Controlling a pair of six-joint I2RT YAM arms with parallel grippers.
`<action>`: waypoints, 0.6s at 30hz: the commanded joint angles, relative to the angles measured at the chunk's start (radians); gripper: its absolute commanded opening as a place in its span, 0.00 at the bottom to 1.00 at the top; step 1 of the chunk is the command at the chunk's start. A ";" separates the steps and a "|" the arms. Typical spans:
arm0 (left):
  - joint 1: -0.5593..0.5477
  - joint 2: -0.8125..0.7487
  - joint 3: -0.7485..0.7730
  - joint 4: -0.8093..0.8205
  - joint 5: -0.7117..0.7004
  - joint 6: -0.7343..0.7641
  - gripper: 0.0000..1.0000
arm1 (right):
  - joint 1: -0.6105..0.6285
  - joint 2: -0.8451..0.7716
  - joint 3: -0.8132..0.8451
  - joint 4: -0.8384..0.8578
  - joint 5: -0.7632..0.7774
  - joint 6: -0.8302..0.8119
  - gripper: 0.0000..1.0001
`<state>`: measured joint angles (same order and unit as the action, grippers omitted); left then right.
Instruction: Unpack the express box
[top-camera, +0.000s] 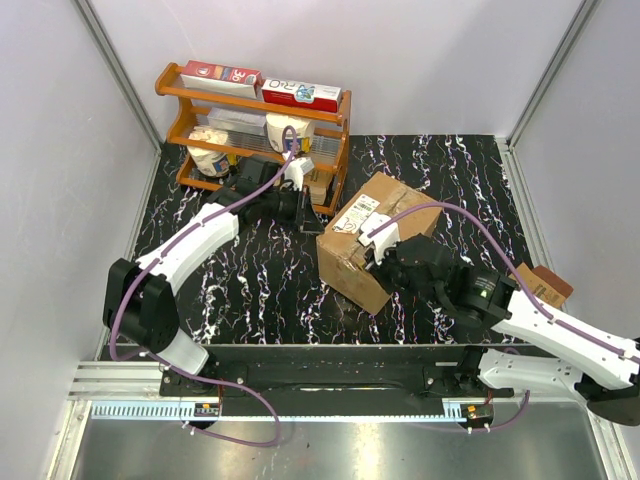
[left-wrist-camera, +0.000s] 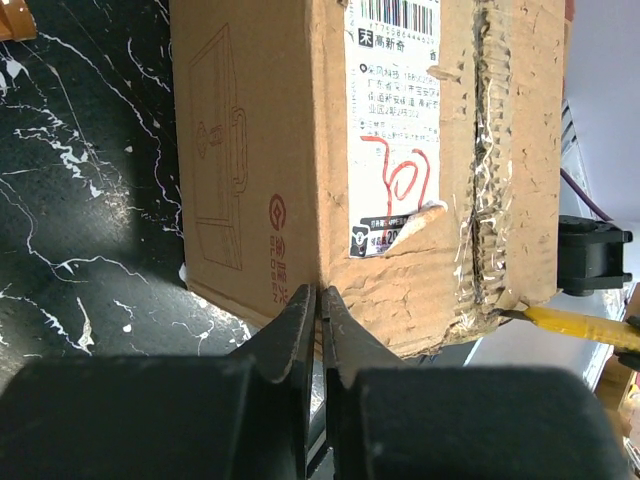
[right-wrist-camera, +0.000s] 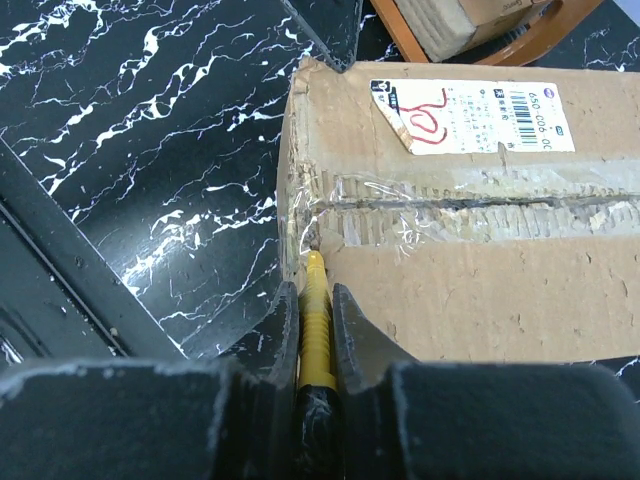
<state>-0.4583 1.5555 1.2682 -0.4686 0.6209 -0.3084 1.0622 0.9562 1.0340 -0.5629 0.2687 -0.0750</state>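
The express box, a brown taped carton with a white label, lies tilted on the black marble table. My right gripper is shut on a yellow tool. The tool's tip touches the near end of the taped centre seam, at the box's edge. In the left wrist view the same yellow tool pokes in at the far side of the box. My left gripper is shut, its tips against the box's lower corner edge, and nothing shows between them. From above, the left gripper sits at the box's left side and the right gripper at its near side.
An orange wooden rack stands at the back left, with flat red-and-white boxes on top and packets on its shelves. A small tan carton lies at the right near the wall. Grey walls close in three sides.
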 joint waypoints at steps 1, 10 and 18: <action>0.009 0.041 -0.009 -0.011 -0.132 0.054 0.00 | 0.001 -0.037 0.052 -0.120 0.013 0.018 0.00; 0.009 0.025 -0.009 -0.005 -0.101 0.049 0.00 | 0.002 -0.010 0.155 -0.010 0.043 -0.002 0.00; 0.009 0.020 -0.004 -0.005 -0.087 0.048 0.00 | 0.001 0.099 0.195 0.119 -0.011 -0.065 0.00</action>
<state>-0.4568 1.5551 1.2682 -0.4671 0.6243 -0.3092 1.0622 0.9966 1.2057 -0.5400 0.2752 -0.0940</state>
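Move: The yellow knife clamped in the right fingers has its tip at the near end of the box's taped seam, about 4 cm ahead, 4 cm left and 3 cm below that hand. The shipping label lies on the same top face, some 11 cm ahead and 4 cm left; the box's middle is about 9 cm ahead, 1 cm right and 11 cm below. From the left hand the seam end is roughly 5 cm back and 7 cm right, about level. The right hand, still gripping the yellow knife, first eases back and to the right by under 1 cm at the near end of the taped seam, then rises ever faster, about 7 cm in all, drifting a little forward and left late on as the wrist tilts some 10 degrees and the blade comes free of the cardboard. The left hand holds still with its almost shut fingertips against the near left top corner of the box. ##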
